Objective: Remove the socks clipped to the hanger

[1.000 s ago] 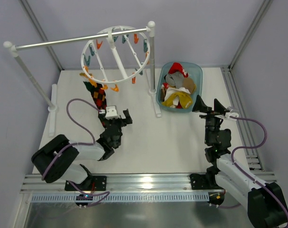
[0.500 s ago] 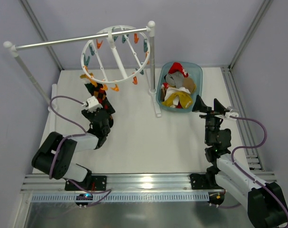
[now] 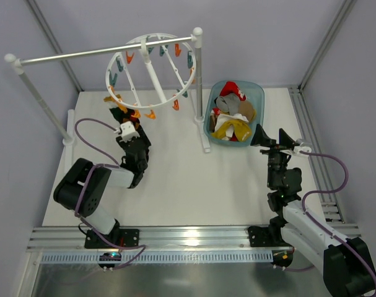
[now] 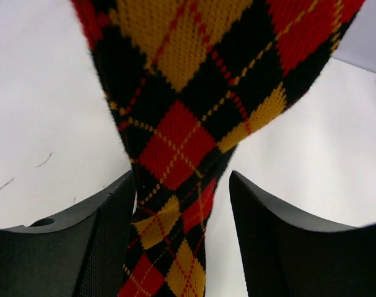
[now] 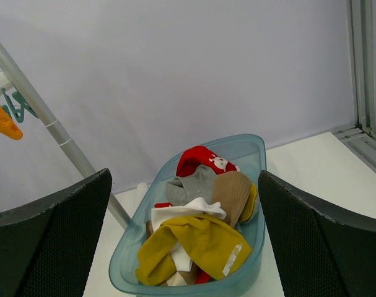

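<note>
The white wheel-shaped hanger (image 3: 111, 73) hangs from the rail with orange and teal clips round its rim. One dark argyle sock (image 3: 126, 115) with red and yellow diamonds hangs clipped at its lower left edge. My left gripper (image 3: 132, 124) reaches up around this sock's lower part. In the left wrist view the argyle sock (image 4: 188, 124) runs down between the fingers of the left gripper (image 4: 183, 179). It touches the left finger, and a gap shows beside the right one. My right gripper (image 3: 271, 137) stands open near the bin, with nothing between the fingers of this gripper (image 5: 183, 175).
A translucent blue bin (image 3: 259, 99) right of the hanger holds several loose socks, red, grey, white, tan and yellow; its rim (image 5: 249, 142) faces the right wrist camera. The white rail stand (image 3: 101, 52) with two posts crosses the back left.
My left arm has swung left and down from the middle of the table to the argyle sock, and its jaws have narrowed around it. The right arm has not moved.
</note>
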`<move>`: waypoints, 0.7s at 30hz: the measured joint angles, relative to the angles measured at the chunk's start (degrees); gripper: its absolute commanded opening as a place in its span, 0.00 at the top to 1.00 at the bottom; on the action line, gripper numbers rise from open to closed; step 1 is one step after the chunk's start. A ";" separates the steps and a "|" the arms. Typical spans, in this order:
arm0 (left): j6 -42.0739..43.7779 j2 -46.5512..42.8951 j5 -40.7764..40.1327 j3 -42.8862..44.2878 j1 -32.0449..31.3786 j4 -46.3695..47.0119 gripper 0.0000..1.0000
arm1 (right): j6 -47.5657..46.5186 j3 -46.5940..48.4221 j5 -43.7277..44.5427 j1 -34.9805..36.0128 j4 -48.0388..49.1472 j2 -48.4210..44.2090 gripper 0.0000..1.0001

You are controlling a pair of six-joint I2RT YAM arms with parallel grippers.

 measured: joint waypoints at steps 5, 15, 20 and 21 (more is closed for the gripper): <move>1.79 0.70 0.13 0.02 0.00 1.92 0.68 | 0.00 0.00 -0.11 0.00 -0.07 0.39 0.00; 1.92 0.90 3.32 -1.36 -0.68 3.76 1.00 | 0.02 0.00 -0.28 0.00 -0.02 0.74 0.00; 3.80 -0.55 3.08 -5.79 -7.96 7.58 1.00 | -0.11 0.55 -2.84 0.00 -0.76 1.46 0.00; 4.33 -0.96 2.89 -6.67 -9.84 8.48 1.00 | -0.22 1.05 -3.93 0.00 -1.33 1.66 0.00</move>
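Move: The argyle sock hangs right at the left gripper, between its half-closing fingers, its middle about 1 cm ahead, 1 cm left and roughly 3 cm up. The orange clip it hangs by is some 15 cm above the hand, about 1 cm ahead and level sideways. A dark green sock hangs about 3 cm ahead, 6 cm left and 10 cm up. From the right hand the argyle sock lies about 11 cm ahead, 50 cm left and 14 cm lower. Hold the left gripper in place and finish closing the fingers until they pinch the argyle sock partway down its length. Then, keeping the pinch, draw the hand about 6 cm to the right and half as far back, away from the green sock, speeding up and turning the wrist some 15 degrees clockwise with the height nearly unchanged. ##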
